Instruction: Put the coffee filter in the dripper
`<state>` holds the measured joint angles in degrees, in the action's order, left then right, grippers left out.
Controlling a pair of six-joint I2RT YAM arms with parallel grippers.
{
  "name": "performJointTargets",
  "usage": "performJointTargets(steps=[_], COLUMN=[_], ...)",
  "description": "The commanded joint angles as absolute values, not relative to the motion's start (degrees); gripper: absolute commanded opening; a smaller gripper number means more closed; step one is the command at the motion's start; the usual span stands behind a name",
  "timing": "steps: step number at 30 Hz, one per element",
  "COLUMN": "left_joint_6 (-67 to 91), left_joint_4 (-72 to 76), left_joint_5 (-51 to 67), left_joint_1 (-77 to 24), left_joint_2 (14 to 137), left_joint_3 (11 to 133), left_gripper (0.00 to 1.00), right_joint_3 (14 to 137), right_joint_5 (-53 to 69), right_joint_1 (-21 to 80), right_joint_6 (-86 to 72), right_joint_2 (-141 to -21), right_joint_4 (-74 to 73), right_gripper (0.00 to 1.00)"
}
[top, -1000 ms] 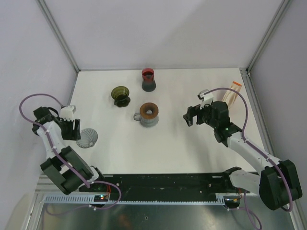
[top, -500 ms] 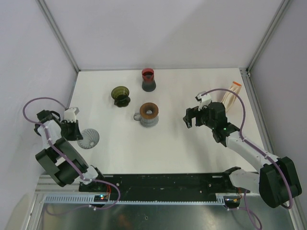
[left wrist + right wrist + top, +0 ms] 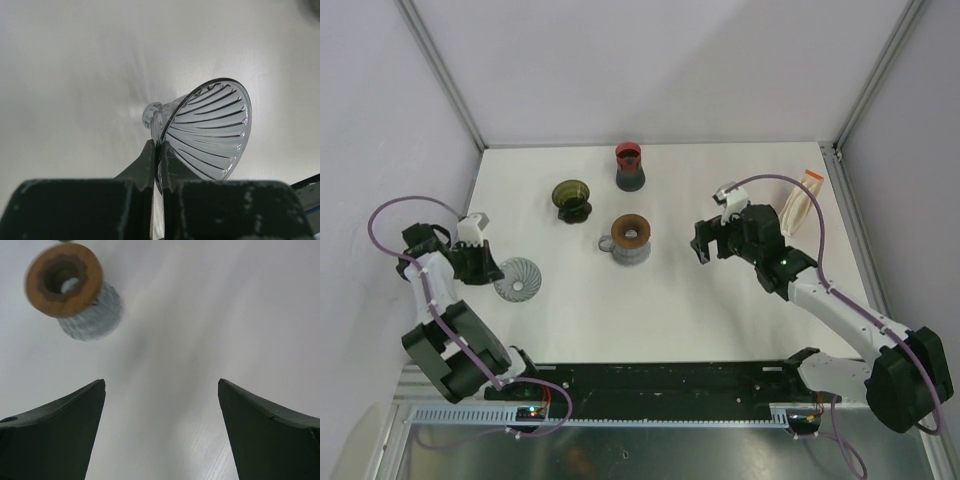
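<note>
A clear ribbed glass dripper (image 3: 518, 279) lies tilted on the table at the left, its mouth facing up and right. My left gripper (image 3: 488, 268) is shut on its rim; in the left wrist view the fingertips (image 3: 150, 150) pinch the thin glass edge of the dripper (image 3: 210, 130). The coffee filter (image 3: 798, 203), a tan paper cone, lies at the right back by the frame post. My right gripper (image 3: 704, 245) hovers open right of the table's middle, apart from the filter, with nothing between its fingers (image 3: 65, 415).
Three other drippers stand mid-table: a brown-rimmed grey one (image 3: 630, 238), seen blurred in the right wrist view (image 3: 70, 282), a dark olive one (image 3: 571, 198) and a red-rimmed one (image 3: 629, 165). Walls enclose the table on the left, back and right.
My left gripper has shut on the clear dripper's rim, and the dripper has shifted right and tipped mouth-up. My right arm has moved a little left and back, still open.
</note>
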<state>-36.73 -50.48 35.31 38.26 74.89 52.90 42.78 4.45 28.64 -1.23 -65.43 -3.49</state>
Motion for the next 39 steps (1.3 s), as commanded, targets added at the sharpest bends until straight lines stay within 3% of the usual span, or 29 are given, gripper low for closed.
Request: performJointTargets(steps=[1, 12, 27, 29, 35, 37, 39], left_joint_6=[-30.58, -14.89, 1.49, 2.75, 5.63, 6.72, 7.26], left_joint_4=[-50.6, -50.63, -47.53, -47.19, -45.76, -45.04, -44.46], left_joint_5=[40.69, 42.86, 40.86, 41.24, 40.76, 39.81, 37.99], left_joint_1=[33.64, 18.26, 1.0, 0.64, -3.46, -5.83, -8.55], left_joint_2=[69.07, 66.23, 73.17, 74.54, 78.21, 79.69, 81.75], left_joint_3=[55.44, 66.32, 78.09, 79.51, 82.51, 83.36, 84.54], left_gripper=[0.0, 0.0, 0.0, 0.0, 0.0, 0.0, 0.0], right_joint_3=[49.85, 63.38, 91.09, 94.01, 95.93, 96.05, 96.22], right_joint_5=[1.77, 0.44, 1.3, 0.74, 0.46, 0.12, 0.03], right_joint_1=[33.51, 51.96, 52.79, 52.2, 50.41, 49.85, 48.67], right_joint_6=[-2.99, -15.67, -17.11, -16.93, -17.36, -17.15, -17.12], right_joint_2=[-64.99, -77.13, -98.92, -100.87, -101.79, -101.72, -101.72], right_joint_4=[-7.01, 3.86, -13.01, -16.94, -21.65, -22.31, -23.46], right_gripper=[0.99, 0.92, 0.77, 0.66, 0.18, 0.07, 0.02])
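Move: The left gripper already holds the glass dripper by its rim; the pot with the wooden collar lies about 34 cm to its right, 13 cm ahead and a little below. From the open right gripper the dripper is roughly 47 cm left, 8 cm back and 8 cm lower, and the pot 18 cm left, 7 cm ahead and 12 cm lower. The green cup stands some 16 cm left of the pot and 11 cm beyond it. Carry the dripper in the left gripper some 22 cm right and 15 cm up, easing forward and turning it slightly clockwise, towards the pot. Meanwhile sweep the open right gripper about 25 cm left and up to meet it, drawing back then forward again; come slightly right and down while shutting the fingers on the rim opposite the left ones. ##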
